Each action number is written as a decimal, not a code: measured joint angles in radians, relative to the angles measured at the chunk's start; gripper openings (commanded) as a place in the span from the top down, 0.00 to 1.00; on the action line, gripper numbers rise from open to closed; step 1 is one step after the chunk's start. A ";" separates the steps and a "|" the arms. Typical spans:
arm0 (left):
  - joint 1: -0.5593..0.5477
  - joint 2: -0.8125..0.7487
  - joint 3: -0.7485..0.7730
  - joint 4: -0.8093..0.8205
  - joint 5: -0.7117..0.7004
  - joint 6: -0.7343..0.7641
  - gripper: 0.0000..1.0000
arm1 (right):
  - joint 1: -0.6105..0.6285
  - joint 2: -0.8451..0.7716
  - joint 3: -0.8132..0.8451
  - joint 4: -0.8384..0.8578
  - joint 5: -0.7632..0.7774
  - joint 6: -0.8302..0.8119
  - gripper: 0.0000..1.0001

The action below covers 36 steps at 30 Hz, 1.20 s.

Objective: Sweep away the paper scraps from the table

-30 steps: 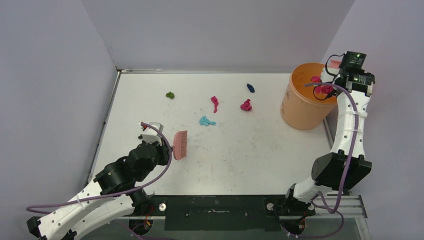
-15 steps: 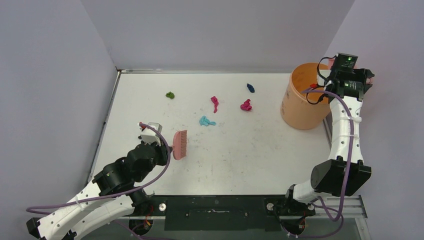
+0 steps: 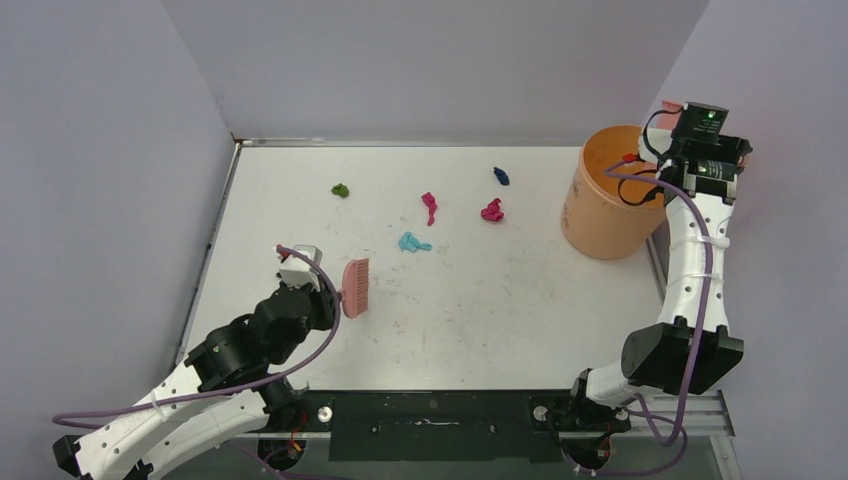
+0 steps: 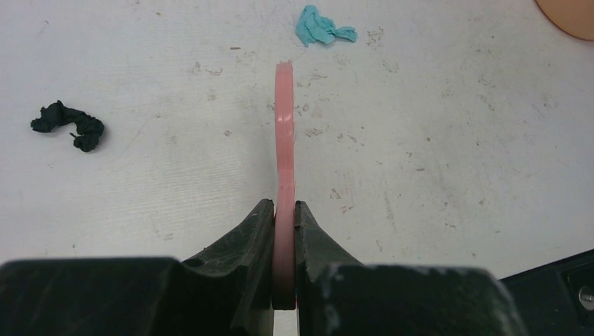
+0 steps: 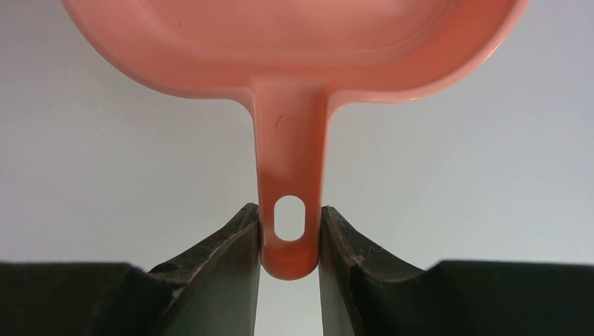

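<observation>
Several paper scraps lie on the white table point(image 3: 500, 320): a green one point(image 3: 340, 190), two magenta ones point(image 3: 429, 207) point(image 3: 491, 210), a dark blue one point(image 3: 500, 176) and a cyan one point(image 3: 412, 242). My left gripper point(image 4: 284, 210) is shut on the handle of the pink hand brush point(image 3: 356, 287), which is held over the table's left middle. In the left wrist view the cyan scrap point(image 4: 322, 26) lies just beyond the brush point(image 4: 284, 126). My right gripper point(image 5: 291, 224) is shut on the pink dustpan's handle point(image 5: 291, 175), held up against the wall beside the bucket.
An orange bucket point(image 3: 605, 195) stands at the table's far right edge, under my right wrist point(image 3: 705, 160). Lilac walls close in the back and both sides. A dark green scrap point(image 4: 68, 124) lies to the left of the brush in the left wrist view.
The right arm has raised and turned the dustpan slightly beside the bucket's mouth; the magenta wads seen there are gone from view. The brush has shifted slightly left.
</observation>
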<state>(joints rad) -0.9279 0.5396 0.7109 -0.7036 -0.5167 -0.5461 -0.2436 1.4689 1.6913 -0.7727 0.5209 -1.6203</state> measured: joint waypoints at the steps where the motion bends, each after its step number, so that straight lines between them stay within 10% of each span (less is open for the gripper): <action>1: 0.000 0.000 0.000 -0.003 -0.008 0.000 1.00 | 0.000 -0.003 0.009 0.000 -0.012 0.017 0.95; 14: 0.027 0.052 0.035 -0.040 -0.127 0.006 1.00 | 0.003 -0.098 0.095 -0.104 -0.265 0.331 0.95; 22: 0.055 0.246 0.365 -0.191 -0.288 0.002 1.00 | 0.150 -0.106 0.093 -0.230 -0.482 0.571 0.95; 36: 0.457 0.716 0.513 -0.205 -0.347 0.201 1.00 | 0.423 -0.263 -0.431 -0.273 -0.846 0.916 0.95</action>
<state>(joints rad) -0.4709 1.2552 1.2236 -0.9089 -0.8635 -0.3447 0.1795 1.2057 1.2606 -1.0454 -0.3248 -0.7044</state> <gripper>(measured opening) 0.092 0.308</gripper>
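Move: The dark scrap lies about 12 cm ahead of the left hand, 15 cm to its left and 18 cm below. From that hand, the light-blue scrap is some 22 cm ahead and 15 cm right; the green scrap is 39 cm ahead and 6 cm left. From the right hand, the dark scrap is roughly 90 cm left and 5 cm back, 37 cm below; the bin's middle is about 8 cm ahead, 6 cm left and 24 cm below. Still gripping the brush, the left hand starts slowly, then arcs up about 11 cm and comes most of the way down again, ending some 12 cm forward and 12 cm left, turned counter-clockwise with its left side raised, so that the brush comes to the left of the dark scrap. The right hand keeps its hold on the dustpan, lifts slightly, then swings it some 30 cm left away from the bin, sinking well below its start and drawing back a little while rolling its left side up by about 70 degrees out of the dumping tilt. ##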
